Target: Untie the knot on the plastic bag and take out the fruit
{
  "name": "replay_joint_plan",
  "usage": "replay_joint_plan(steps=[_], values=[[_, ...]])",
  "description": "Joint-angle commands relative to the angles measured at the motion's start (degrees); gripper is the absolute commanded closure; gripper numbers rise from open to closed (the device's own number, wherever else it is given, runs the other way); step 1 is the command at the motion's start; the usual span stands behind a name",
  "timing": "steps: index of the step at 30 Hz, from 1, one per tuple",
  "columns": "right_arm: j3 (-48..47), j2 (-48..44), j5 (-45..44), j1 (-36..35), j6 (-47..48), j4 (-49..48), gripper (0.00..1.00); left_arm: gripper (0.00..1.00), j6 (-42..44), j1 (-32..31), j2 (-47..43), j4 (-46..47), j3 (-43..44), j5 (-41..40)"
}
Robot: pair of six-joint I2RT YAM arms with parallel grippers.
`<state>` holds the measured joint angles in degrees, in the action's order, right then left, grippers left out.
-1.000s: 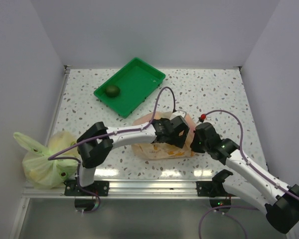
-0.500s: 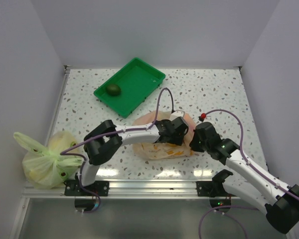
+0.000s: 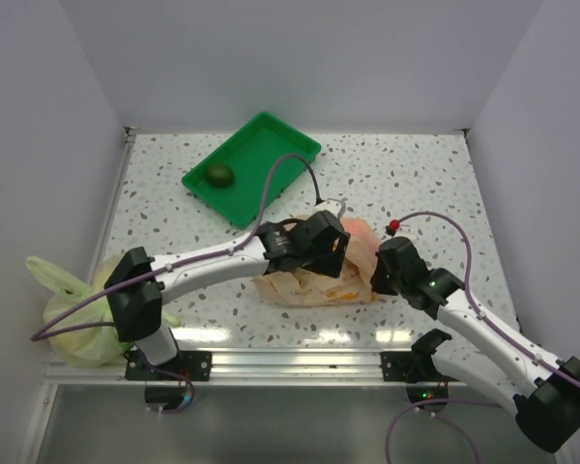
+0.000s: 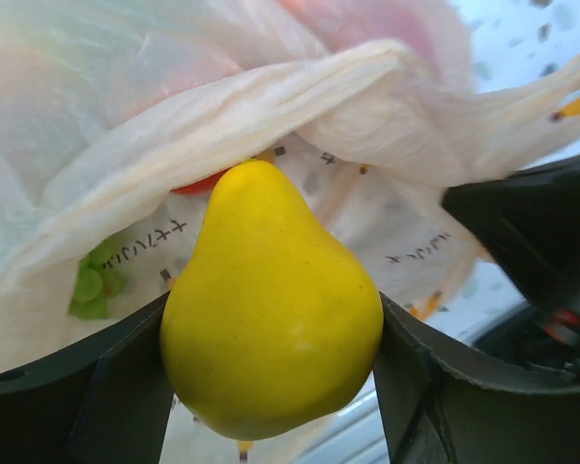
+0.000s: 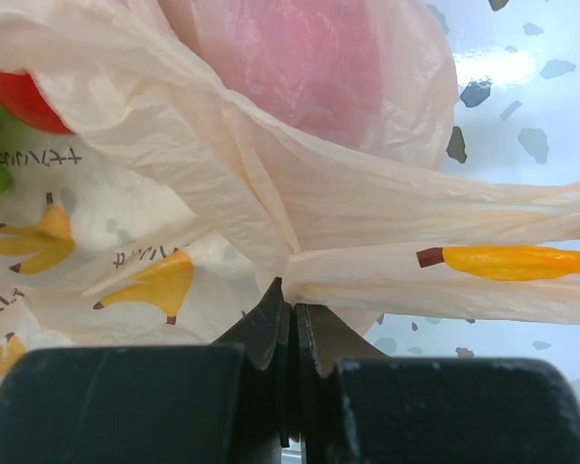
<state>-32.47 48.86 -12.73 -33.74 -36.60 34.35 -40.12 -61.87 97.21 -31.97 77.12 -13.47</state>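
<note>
The pale orange plastic bag (image 3: 304, 287) lies at mid-table, and its film (image 4: 222, 126) drapes over the scene in the left wrist view. My left gripper (image 3: 321, 249) is shut on a yellow pear (image 4: 271, 309), one piece of the fruit, held between both fingers (image 4: 97, 387) at the bag's opening. Green grapes (image 4: 92, 285) and a red piece (image 4: 201, 184) show behind it. My right gripper (image 5: 292, 319) is shut on a bunched fold of the bag (image 5: 367, 208) at its right end (image 3: 375, 271). A pink fruit (image 5: 309, 68) shows through the film. I cannot make out the knot.
A green tray (image 3: 271, 145) at the back left holds a dark green fruit (image 3: 218, 175). A yellow-green bag (image 3: 82, 314) sits at the near left by the white wall. A red-tipped cable (image 3: 392, 227) lies right of the bag.
The left gripper has closed from wide open onto the yellow pear. Its arm has risen, lifting the gripper, which is still over the bag. The right arm has held still.
</note>
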Motion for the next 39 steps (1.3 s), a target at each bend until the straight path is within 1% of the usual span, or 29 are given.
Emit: replay_joint_plan(steps=[1,3,4,6,7,9,10,12,13,14,16,17,19,20,22,23,25,28,31,33,36,37,38,39], values=[[-2.51,0.18,-3.26,-0.01,1.53,0.81,1.00,0.66,3.02,1.83,-5.80,-4.85,7.05,0.99],[-2.86,0.97,-3.18,-0.01,1.79,0.90,1.00,0.69,4.42,6.04,-7.82,-5.22,8.39,2.65],[-3.30,1.15,-3.00,-0.10,2.14,0.90,1.00,0.69,5.22,9.45,-8.69,-4.52,7.96,2.32],[-3.74,1.32,-2.91,-0.01,2.50,0.90,1.00,0.70,7.32,13.50,-10.20,-2.67,7.34,0.21],[-4.00,1.50,-2.56,-0.01,2.85,0.98,1.00,0.71,7.94,18.83,-10.11,-2.32,7.34,1.16],[-4.36,1.50,-2.21,-0.10,3.11,1.16,1.00,0.71,9.26,23.87,-8.88,-0.65,7.25,3.18],[-4.71,1.50,-2.04,-0.01,3.20,1.25,1.00,0.71,9.62,28.33,-8.18,-0.03,7.17,3.63],[-4.80,1.33,-1.33,-0.01,3.55,1.25,1.00,0.71,10.23,32.58,-4.94,1.38,7.43,4.50],[-4.80,1.15,-1.07,-0.01,3.47,1.25,1.00,0.71,10.32,36.25,-3.36,1.73,8.04,4.68],[-4.80,1.06,-0.63,-0.10,3.64,0.90,1.00,0.70,10.41,37.94,0.14,2.08,8.57,5.12],[-4.88,1.06,-0.10,-0.01,3.73,0.72,1.00,0.65,10.76,41.89,3.76,2.34,10.75,6.35],[-4.97,1.23,-0.10,-0.10,3.73,0.55,1.00,0.59,11.11,42.78,7.43,2.87,11.64,6.36],[-4.97,1.50,0.69,-0.01,3.99,0.28,1.00,0.50,11.73,44.80,10.97,3.05,14.88,5.65],[-5.15,1.85,0.78,-0.01,4.17,0.11,1.00,0.42,11.82,45.34,14.29,2.53,16.03,6.00],[-5.32,2.03,1.30,-0.10,4.34,-0.16,1.00,0.32,12.08,46.30,16.86,1.74,19.19,5.66],[-5.24,1.94,1.39,-0.01,4.34,-0.33,1.00,0.19,12.69,46.40,18.27,1.73,19.73,4.09],[-5.41,2.03,1.48,-0.01,4.52,-0.42,1.00,0.00,13.05,46.49,18.72,1.82,20.43,2.76],[-5.59,2.03,1.39,-0.10,4.78,-0.16,1.00,0.00,13.66,46.49,18.02,1.21,20.26,2.75],[-5.59,1.94,1.13,-0.10,5.13,0.19,1.00,0.00,14.28,45.79,14.07,1.56,16.93,3.37],[-5.50,1.76,0.96,-0.10,5.40,0.28,1.00,0.00,15.41,44.91,9.77,1.99,14.74,3.37],[-5.76,1.85,0.52,-0.10,5.57,0.72,1.00,0.00,18.31,40.96,3.36,2.08,9.82,3.02],[-5.85,1.85,0.25,-0.01,5.92,0.81,1.00,0.00,19.28,37.73,1.77,2.17,8.93,2.67],[-5.94,1.76,0.08,-0.01,6.01,0.98,1.00,0.00,21.12,35.78,-1.29,2.00,8.14,1.88],[-6.11,1.76,-0.01,-0.10,6.19,1.07,1.00,0.00,21.74,32.02,-2.80,1.73,6.74,1.79]])
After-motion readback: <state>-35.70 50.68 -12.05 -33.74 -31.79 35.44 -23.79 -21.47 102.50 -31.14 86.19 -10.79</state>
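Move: The left hand already holds the yellow pear above the open bag; the spot it goes for, the near end of the green tray, lies about 25 cm ahead, 26 cm left and 8 cm below. The avocado in the tray is some 33 cm ahead and 31 cm left; the bag's middle is roughly 7 cm ahead, 5 cm left and 10 cm down. From the right hand, still pinching the bag's edge, that tray spot is about 28 cm ahead and 38 cm left, 4 cm lower. The left hand lifts the pinched pear about 11 cm off the bag, then swings it forward and left to the near end of the green tray, some 27 cm out and 25 cm left, turning roughly 35 degrees counter-clockwise and sinking about 16 cm as it arrives. There its fingers open wide to let go of the pear, and the empty hand backs out up, back and a little right, while the right hand keeps its pinch on the bag's edge almost in place. ##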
